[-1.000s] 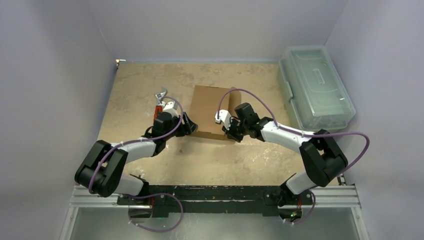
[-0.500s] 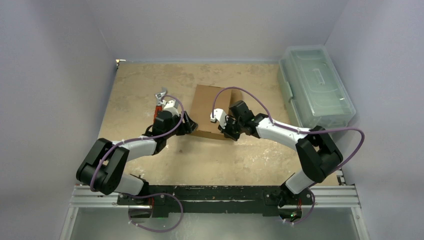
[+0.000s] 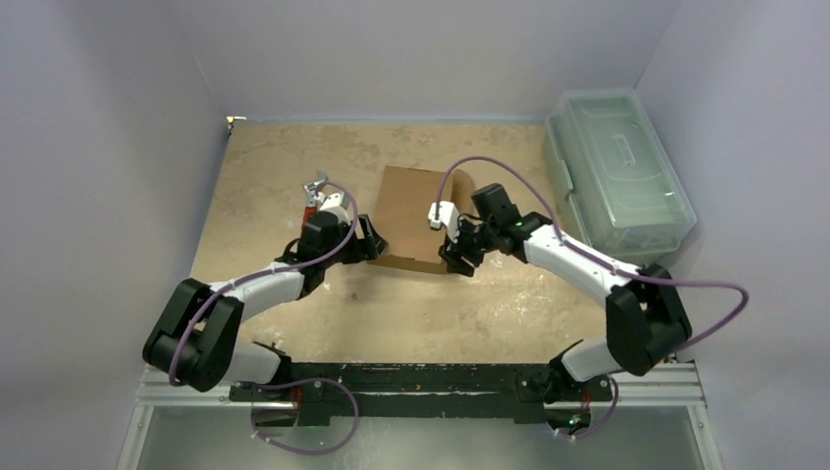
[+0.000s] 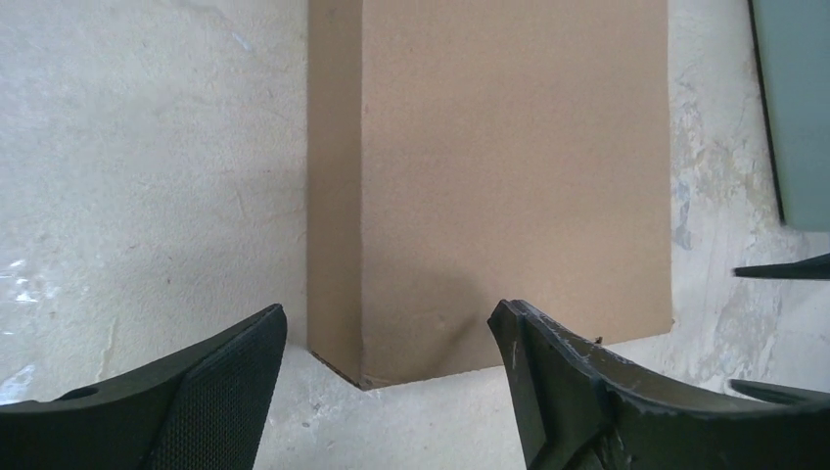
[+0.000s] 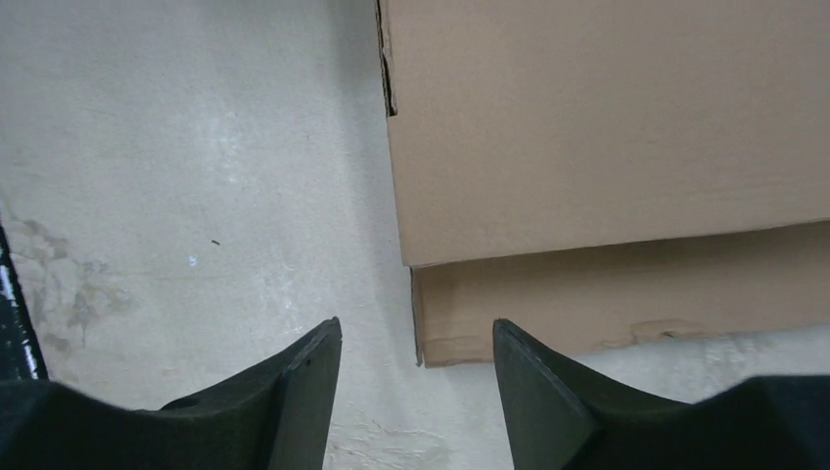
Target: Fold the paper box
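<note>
The paper box [image 3: 411, 206] is a plain brown cardboard box lying flat in the middle of the table, its lid down. My left gripper [image 3: 372, 245] sits at its near left corner. In the left wrist view that gripper [image 4: 387, 328] is open, and the box [image 4: 509, 166] corner lies just ahead of the gap, untouched. My right gripper [image 3: 453, 253] is at the near right corner. In the right wrist view it [image 5: 416, 338] is open too, with the box [image 5: 607, 117] corner just beyond the fingertips and nothing held.
A pale-green translucent plastic bin [image 3: 617, 171] stands at the back right by the wall; its edge [image 4: 798, 98] shows in the left wrist view. Grey walls close in the table on three sides. A metal rail [image 3: 421, 387] runs along the near edge.
The right arm rose a little at the box's near right corner, where its jaws now stand apart. The left arm has barely shifted.
</note>
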Motion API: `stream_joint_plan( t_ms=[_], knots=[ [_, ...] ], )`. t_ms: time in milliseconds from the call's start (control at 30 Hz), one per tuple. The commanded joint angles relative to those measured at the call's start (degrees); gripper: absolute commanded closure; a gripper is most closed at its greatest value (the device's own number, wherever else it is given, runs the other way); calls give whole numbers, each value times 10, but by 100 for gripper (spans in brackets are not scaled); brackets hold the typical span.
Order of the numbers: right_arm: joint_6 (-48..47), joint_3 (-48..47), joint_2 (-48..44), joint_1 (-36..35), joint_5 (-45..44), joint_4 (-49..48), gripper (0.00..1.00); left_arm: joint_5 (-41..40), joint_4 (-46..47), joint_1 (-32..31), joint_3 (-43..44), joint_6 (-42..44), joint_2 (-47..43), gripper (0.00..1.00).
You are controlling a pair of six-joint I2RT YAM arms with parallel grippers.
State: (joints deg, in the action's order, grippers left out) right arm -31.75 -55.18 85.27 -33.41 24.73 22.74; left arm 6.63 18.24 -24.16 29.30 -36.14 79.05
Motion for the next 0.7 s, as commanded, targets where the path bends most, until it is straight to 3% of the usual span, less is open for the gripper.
stream_joint_plan(
  t_ms=[0,100,167,200,233,267,333,400,467,533,667],
  knots=[
    [-51,-16,-71,40,102,38,37,-37,-78,-2,54,27,-62,20],
    [-9,-11,-94,73,112,-1,37,-60,-135,0,83,29,-114,20],
    [63,-8,-97,92,68,-69,36,-64,-169,0,89,13,-149,21],
    [99,-11,-97,105,45,-106,39,-60,-179,0,86,-1,-167,22],
    [122,-19,-95,120,37,-133,50,-50,-201,0,76,-18,-187,26],
    [137,-34,-87,135,34,-162,61,-43,-212,0,65,-37,-204,31],
    [145,-82,-52,153,16,-171,80,-28,-229,0,40,-76,-233,50],
    [140,-165,9,161,-15,-144,86,-13,-252,-1,13,-113,-251,77],
    [147,-242,82,171,-18,-109,90,14,-246,-2,-23,-148,-261,94],
    [159,-294,144,174,-17,-91,93,28,-222,-7,-61,-173,-268,100],
    [193,-361,235,173,-33,-107,96,27,-192,-11,-86,-176,-237,100]
  ],
)
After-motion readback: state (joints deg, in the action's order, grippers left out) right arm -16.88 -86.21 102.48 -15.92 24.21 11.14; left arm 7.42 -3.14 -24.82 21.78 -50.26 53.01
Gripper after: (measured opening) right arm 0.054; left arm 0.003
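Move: The right hand hovers over the near end of the box's open right side flap. The rounded tab at the far end of that flap lies about 19 cm ahead, 2 cm to its right and 7 cm lower; the box's middle is some 12 cm ahead and 11 cm left. From the left hand, the box's near-left corner is right below, about 1 cm left and 4 cm down; the rounded tab is 18 cm ahead and 20 cm right. Lift the right gripper off the near-right corner and sweep it forward about 22 cm, rising some 12 cm, along the box's open right side to high above the rounded tab, turning clockwise and shutting the fingers. Meanwhile raise the left gripper about 11 cm from the near-left corner, then draw it back and down again, closed, onto the near side. ##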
